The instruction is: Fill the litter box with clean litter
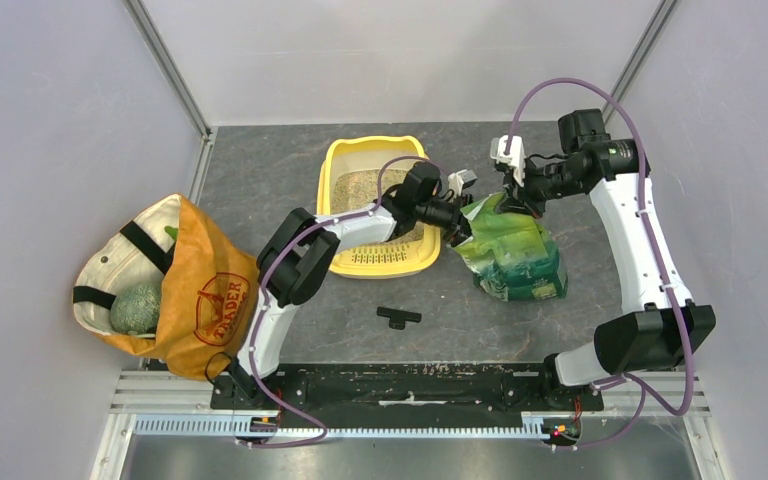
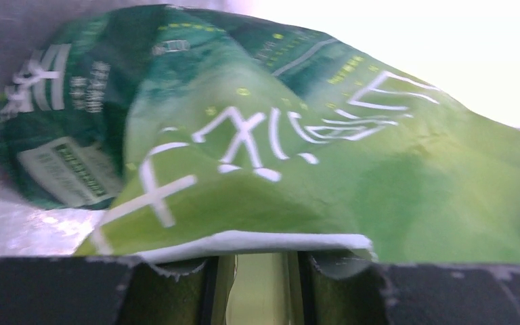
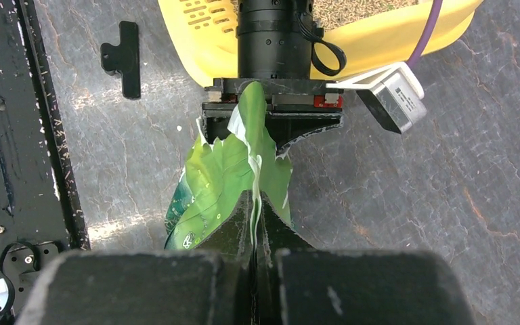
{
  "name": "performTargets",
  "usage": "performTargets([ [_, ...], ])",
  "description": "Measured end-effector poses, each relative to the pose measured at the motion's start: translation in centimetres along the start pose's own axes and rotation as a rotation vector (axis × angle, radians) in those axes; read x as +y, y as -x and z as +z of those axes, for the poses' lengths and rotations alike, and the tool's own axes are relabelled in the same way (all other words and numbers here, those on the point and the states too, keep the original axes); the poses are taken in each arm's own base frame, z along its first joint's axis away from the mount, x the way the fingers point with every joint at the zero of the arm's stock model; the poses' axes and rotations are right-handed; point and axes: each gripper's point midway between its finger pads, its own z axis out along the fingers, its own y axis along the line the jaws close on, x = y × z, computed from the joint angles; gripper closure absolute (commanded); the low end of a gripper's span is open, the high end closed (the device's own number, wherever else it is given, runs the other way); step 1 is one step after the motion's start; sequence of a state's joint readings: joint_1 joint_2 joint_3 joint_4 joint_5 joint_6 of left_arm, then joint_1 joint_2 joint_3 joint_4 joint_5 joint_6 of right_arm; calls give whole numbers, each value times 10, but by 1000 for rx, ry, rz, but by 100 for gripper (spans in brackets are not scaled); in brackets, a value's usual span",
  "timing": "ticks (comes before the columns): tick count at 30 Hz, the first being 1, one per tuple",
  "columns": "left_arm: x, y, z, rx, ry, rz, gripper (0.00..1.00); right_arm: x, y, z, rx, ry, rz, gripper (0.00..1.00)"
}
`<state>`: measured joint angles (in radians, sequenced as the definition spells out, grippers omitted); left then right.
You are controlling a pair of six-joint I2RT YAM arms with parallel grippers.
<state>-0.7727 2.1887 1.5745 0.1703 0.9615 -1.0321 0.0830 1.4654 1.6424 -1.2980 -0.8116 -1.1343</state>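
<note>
The yellow litter box [image 1: 336,158] lies at the middle back of the table, with beige litter [image 1: 358,184] in its far half. It also shows in the right wrist view [image 3: 196,34], with litter [image 3: 352,10] at the top edge. A green printed bag [image 1: 512,255] stands just right of the box, its top pulled up. My left gripper [image 1: 456,232] is shut on the bag's left top edge [image 2: 277,183]. My right gripper [image 1: 508,197] is shut on the right top edge [image 3: 217,176]. The two grippers [image 3: 255,200] face each other with the bag's mouth stretched between them.
An orange-and-cream tote bag [image 1: 175,285] with a green lump inside sits at the left. A small black T-shaped piece [image 1: 398,317] lies on the dark table in front of the box, and shows in the right wrist view [image 3: 125,57]. White walls stand on three sides.
</note>
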Motion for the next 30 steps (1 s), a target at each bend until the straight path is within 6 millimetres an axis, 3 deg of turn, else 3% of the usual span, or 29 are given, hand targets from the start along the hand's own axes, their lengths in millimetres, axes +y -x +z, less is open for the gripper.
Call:
performTargets([
  [6, -38, 7, -8, -20, -184, -33, 98, -4, 9, -5, -22, -23, -21, 100],
  [13, -44, 9, -29, -49, -202, -59, 98, -4, 16, -17, -46, -55, -28, 100],
  [23, -69, 21, -107, -173, -165, -18, 98, -11, 40, -22, -134, -76, -16, 100],
  [30, -60, 34, -158, -276, -114, -3, 98, -23, 50, -5, -168, -61, -7, 100],
])
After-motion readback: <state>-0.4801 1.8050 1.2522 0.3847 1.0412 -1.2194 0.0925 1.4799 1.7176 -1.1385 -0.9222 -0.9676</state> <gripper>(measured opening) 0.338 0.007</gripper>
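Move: The litter box's middle lies about 20 cm to the left of the left hand, 10 cm ahead and 12 cm below; that hand holds the scoop, its head still inside the bag. The bag's middle is some 12 cm to the left hand's right, 3 cm back and 6 cm down, and the black clip is 15 cm left, 17 cm back, 15 cm down. From the right hand, gripping the bag's rim, the box is roughly 31 cm left, 7 cm ahead, 24 cm down; the bag's middle 6 cm back, 1 cm right, 18 cm below. The scoop is drawn partly out of the bag's mouth by the left hand, which first rises with its fingertips tipping up some 10 degrees, then swings left towards the litter box, still climbing and easing forward: about 13 cm left and 10 cm up in all, grip kept. The right hand keeps its pinch on the rim and lifts it about 5 cm, then eases slightly forward and left. ##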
